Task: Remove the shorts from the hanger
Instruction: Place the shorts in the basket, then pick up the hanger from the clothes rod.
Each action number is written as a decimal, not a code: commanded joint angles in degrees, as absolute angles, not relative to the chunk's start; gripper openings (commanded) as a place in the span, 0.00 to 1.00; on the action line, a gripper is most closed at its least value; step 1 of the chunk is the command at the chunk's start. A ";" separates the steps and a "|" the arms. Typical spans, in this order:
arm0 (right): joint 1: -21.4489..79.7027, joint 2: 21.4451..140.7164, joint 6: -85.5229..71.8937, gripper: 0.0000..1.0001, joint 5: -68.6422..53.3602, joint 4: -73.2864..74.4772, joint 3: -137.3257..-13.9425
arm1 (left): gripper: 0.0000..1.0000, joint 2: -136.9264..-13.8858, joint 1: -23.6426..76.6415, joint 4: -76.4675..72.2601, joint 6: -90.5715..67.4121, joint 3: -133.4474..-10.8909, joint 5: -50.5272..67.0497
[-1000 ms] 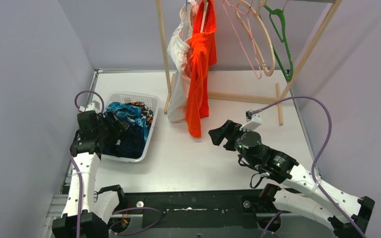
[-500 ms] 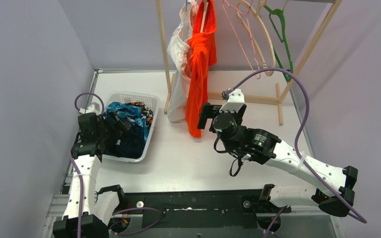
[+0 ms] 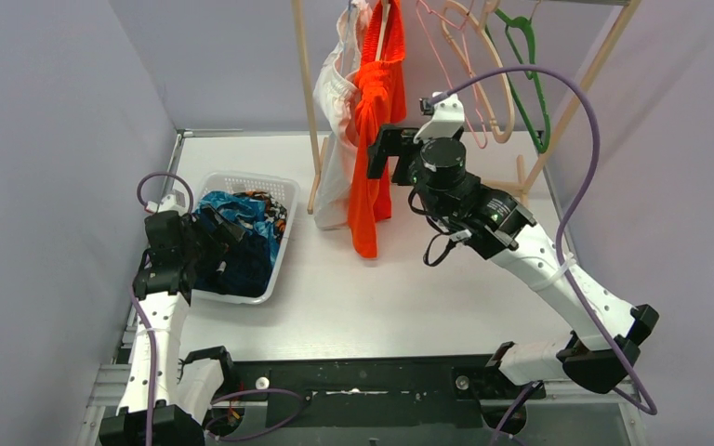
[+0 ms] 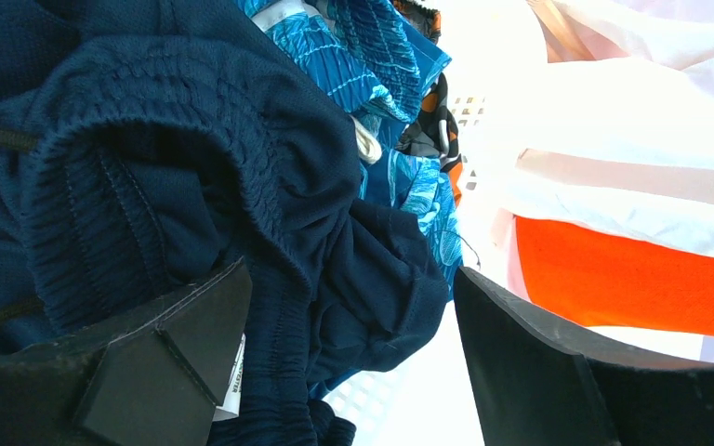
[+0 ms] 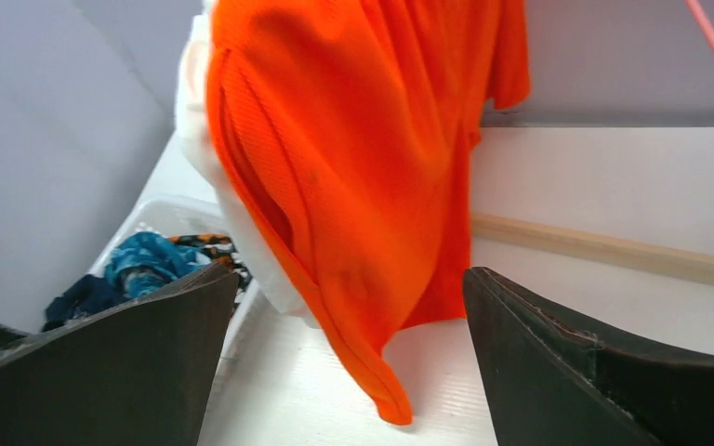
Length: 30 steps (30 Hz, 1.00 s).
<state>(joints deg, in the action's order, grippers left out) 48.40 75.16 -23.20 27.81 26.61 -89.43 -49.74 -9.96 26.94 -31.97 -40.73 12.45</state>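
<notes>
Bright orange shorts (image 3: 376, 121) hang from the wooden rack (image 3: 307, 93), with white shorts (image 3: 335, 139) right behind them. Their hangers are mostly hidden at the top edge. My right gripper (image 3: 381, 153) is raised beside the orange shorts, open, with the orange cloth (image 5: 363, 139) ahead of its jaws (image 5: 349, 353) and not touching them. My left gripper (image 3: 214, 232) is open over the white basket (image 3: 284, 190). Navy shorts (image 4: 195, 139) lie loose under its jaws (image 4: 351, 279), on teal-blue shorts (image 4: 353, 56) and camouflage shorts (image 4: 437, 121).
Empty pink (image 3: 456, 74), beige (image 3: 497, 93) and green (image 3: 532, 74) hangers hang on the rack behind my right arm. The rack's wooden foot bar (image 3: 456, 183) lies across the table behind it. Walls stand close on both sides.
My right arm rose and swung back to the orange shorts, its jaws widening. The left gripper stayed over the basket and opened wider.
</notes>
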 commanded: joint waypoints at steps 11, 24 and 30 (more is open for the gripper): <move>44.08 89.40 -21.18 0.90 19.35 26.32 -112.23 | 0.80 -49.29 -10.37 23.29 -31.91 -41.11 13.52; 39.77 96.57 -18.46 0.71 27.01 29.33 -120.50 | 0.80 -50.89 -10.37 23.73 -31.90 -41.16 13.58; 38.79 93.62 -17.43 0.52 23.11 28.41 -117.18 | 0.80 -50.47 -10.28 23.40 -31.82 -41.03 13.98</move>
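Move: The orange shorts' waistband hangs about 14 cm ahead of the right hand, 3 cm to its left and 5 cm higher. Level with the waistband, the white shorts' waistband is some 8 cm to the left of it and the pink hanger about 12 cm to the right of it. From the left hand, the orange waistband lies some 14 cm ahead, 38 cm to the right and 28 cm up. The right hand reaches about 10 cm forward and 5 cm up to the orange waistband, fingers partly closing around it. ##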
